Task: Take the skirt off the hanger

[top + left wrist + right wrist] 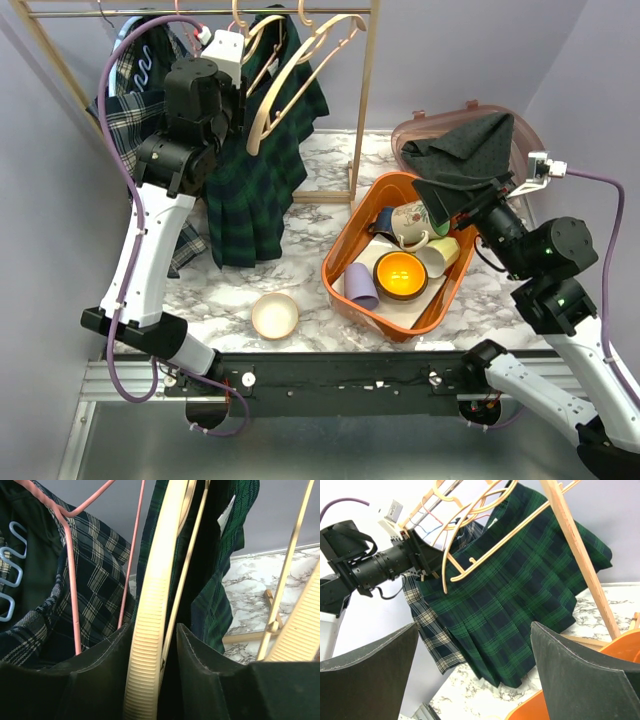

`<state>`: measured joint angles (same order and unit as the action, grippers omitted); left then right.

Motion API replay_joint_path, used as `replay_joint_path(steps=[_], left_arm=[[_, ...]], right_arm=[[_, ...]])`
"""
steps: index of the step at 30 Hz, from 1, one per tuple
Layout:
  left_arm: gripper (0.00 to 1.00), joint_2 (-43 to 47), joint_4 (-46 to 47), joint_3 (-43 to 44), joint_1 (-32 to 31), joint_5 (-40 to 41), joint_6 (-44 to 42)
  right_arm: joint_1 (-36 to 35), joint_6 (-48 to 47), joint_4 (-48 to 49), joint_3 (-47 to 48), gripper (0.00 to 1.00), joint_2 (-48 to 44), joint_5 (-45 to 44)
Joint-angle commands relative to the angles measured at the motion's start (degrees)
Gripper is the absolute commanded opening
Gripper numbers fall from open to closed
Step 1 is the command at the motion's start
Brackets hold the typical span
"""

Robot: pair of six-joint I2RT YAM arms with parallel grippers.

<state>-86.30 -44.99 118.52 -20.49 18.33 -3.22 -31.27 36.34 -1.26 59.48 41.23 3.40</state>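
Note:
A dark green tartan skirt (262, 190) hangs on the clothes rack from a cream hanger (290, 85). My left gripper (243, 105) is up at that hanger. In the left wrist view the ribbed cream hanger (150, 630) runs between the jaws of my left gripper (155, 675): its left finger touches it and a narrow gap is left at the right finger. The skirt (220, 580) hangs just behind. My right gripper (475, 670) stands wide open with nothing in it, over the orange basket, facing the skirt (520, 595) and the hanger (475, 535) from a distance.
A navy and white plaid garment (125, 100) hangs left of the skirt on a pink wire hanger (70, 580). The rack's wooden post (365, 100) stands right of the skirt. An orange basket (345, 250) holds mugs and bowls. A small bowl (275, 315) sits near the front, a pink bin (410, 135) at the back right.

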Motion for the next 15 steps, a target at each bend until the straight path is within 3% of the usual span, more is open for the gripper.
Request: replay_joint_path(steps=[1, 9, 10, 15], left_arm=[[0.42, 0.61, 1.57, 1.45, 0.63, -2.68, 0.23], [0.11, 0.43, 2.98, 2.85, 0.63, -4.0, 0.67], [0.02, 0.43, 3.07, 3.12, 0.63, -4.61, 0.68], [0.0, 0.7, 3.86, 4.7, 0.63, -4.53, 1.29]], right_arm=[[0.07, -1.0, -0.68, -0.6, 1.0, 0.43, 1.96], [0.07, -1.18, -0.15, -0.33, 1.0, 0.95, 2.75], [0.07, -1.18, -0.24, -0.16, 1.0, 1.04, 2.84], [0.07, -1.62, -1.11, 0.72, 1.0, 1.75, 3.46]])
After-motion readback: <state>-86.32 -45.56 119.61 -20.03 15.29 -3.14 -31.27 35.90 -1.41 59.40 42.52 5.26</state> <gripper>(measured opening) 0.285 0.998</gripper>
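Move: The near end of the green tartan skirt's wooden hanger already lies between the left fingers, less than 1 cm to the left of their middle and level with them. The skirt's middle hangs about 12 cm ahead, 3 cm to the right and some 18 cm below. A bare wooden hanger is about 8 cm to the right and 3 cm ahead, a pink hanger roughly 8 cm ahead and 8 cm to the left. From the right hand the hanger end lies about 15 cm ahead and 28 cm to the left, roughly level. The near end of the skirt's wooden hanger is taken by the left fingers, which close from about half open until both sides pinch it, then stop with the wood between them. The left hand itself almost stays in place, still pointing forward, easing only about half a centimetre right and up as it takes hold. ##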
